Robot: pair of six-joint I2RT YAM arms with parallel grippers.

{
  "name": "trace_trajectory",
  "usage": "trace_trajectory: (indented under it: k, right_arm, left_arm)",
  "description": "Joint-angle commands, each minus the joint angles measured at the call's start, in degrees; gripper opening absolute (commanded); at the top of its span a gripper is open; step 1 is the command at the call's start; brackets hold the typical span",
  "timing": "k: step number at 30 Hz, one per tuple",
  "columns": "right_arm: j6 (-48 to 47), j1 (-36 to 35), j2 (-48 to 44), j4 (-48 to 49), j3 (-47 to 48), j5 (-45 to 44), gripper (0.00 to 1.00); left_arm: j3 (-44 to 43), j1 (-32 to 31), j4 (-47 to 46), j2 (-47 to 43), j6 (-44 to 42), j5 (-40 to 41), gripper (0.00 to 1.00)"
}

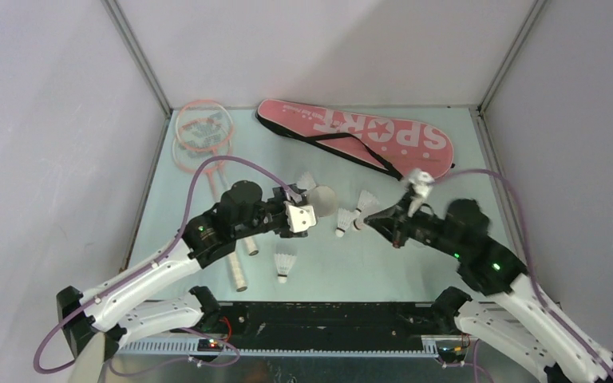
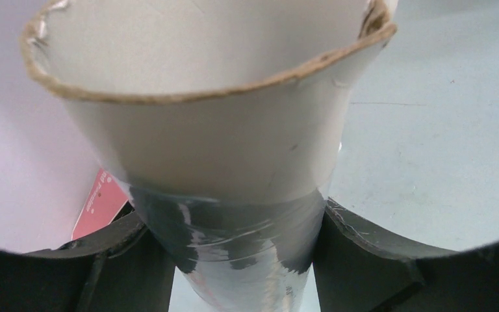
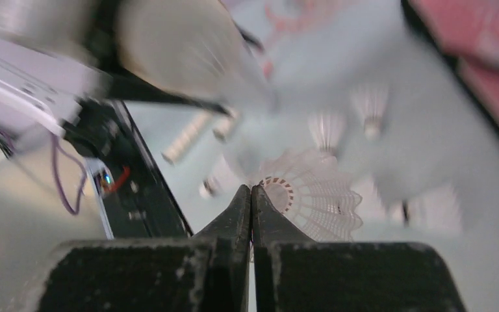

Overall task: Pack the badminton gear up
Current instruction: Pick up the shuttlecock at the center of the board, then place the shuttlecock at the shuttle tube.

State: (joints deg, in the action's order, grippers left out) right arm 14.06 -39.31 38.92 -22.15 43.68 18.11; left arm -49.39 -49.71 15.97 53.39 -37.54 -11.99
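My left gripper is shut on the long white tube, whose open mouth points up. In the left wrist view the tube fills the frame between the black fingers. My right gripper is shut on the skirt of a white shuttlecock, held close to the tube mouth. Loose shuttlecocks lie at the centre, behind the tube and near the front. Two pink rackets lie at the back left. The pink "SPORT" bag lies at the back.
The racket handles reach toward the front edge under my left arm. Grey walls close in the table on three sides. The bag's black strap trails over the table in front of the bag.
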Motion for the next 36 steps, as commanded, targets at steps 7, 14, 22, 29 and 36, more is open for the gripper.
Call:
trace_trajectory:
  k: [7,14,22,29,36]
  right_arm:
    - [-13.24,-11.17,-2.98,23.34,7.97,-5.26,0.0]
    - [-18.27,-14.8,5.7,21.71,11.45,-8.23,0.0]
    - [-17.44,-16.23,6.92,15.49,12.0,-12.99,0.0]
    - [-14.79,-16.23,12.45,13.79,13.86,-9.65,0.0]
    - [-9.5,-16.22,17.48,14.04,15.23,-8.03,0.0]
  left_arm:
    - [-3.89,0.03,-0.77,4.52,-1.26,-3.88,0.42]
    - [-5.75,0.01,1.05,6.63,-1.2,-5.58,0.41]
    - [-4.34,0.03,0.11,5.54,-1.48,-6.72,0.41]
    - [-4.31,0.04,-0.2,5.65,-2.33,-9.23,0.4]
    - [-4.08,0.04,-0.81,5.44,-2.1,-10.29,0.4]
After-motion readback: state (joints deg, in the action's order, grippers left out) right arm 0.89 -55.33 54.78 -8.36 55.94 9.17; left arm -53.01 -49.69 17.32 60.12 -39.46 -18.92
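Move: The mouth of the upright tube, held by the left hand, lies about 12 cm to the right hand's left, 1 cm ahead and 8 cm above it. On the board, some 20 cm below the right hand, the nearer shuttlecock lies 10 cm ahead and 6 cm left; the farther shuttlecock is 15 cm ahead and 1 cm left. From the left hand, the held shuttlecock is about 15 cm to the right, 1 cm back and level. Right hand arcs up about 15 cm, then left and down, carrying the gripped shuttlecock into the tube's mouth. ##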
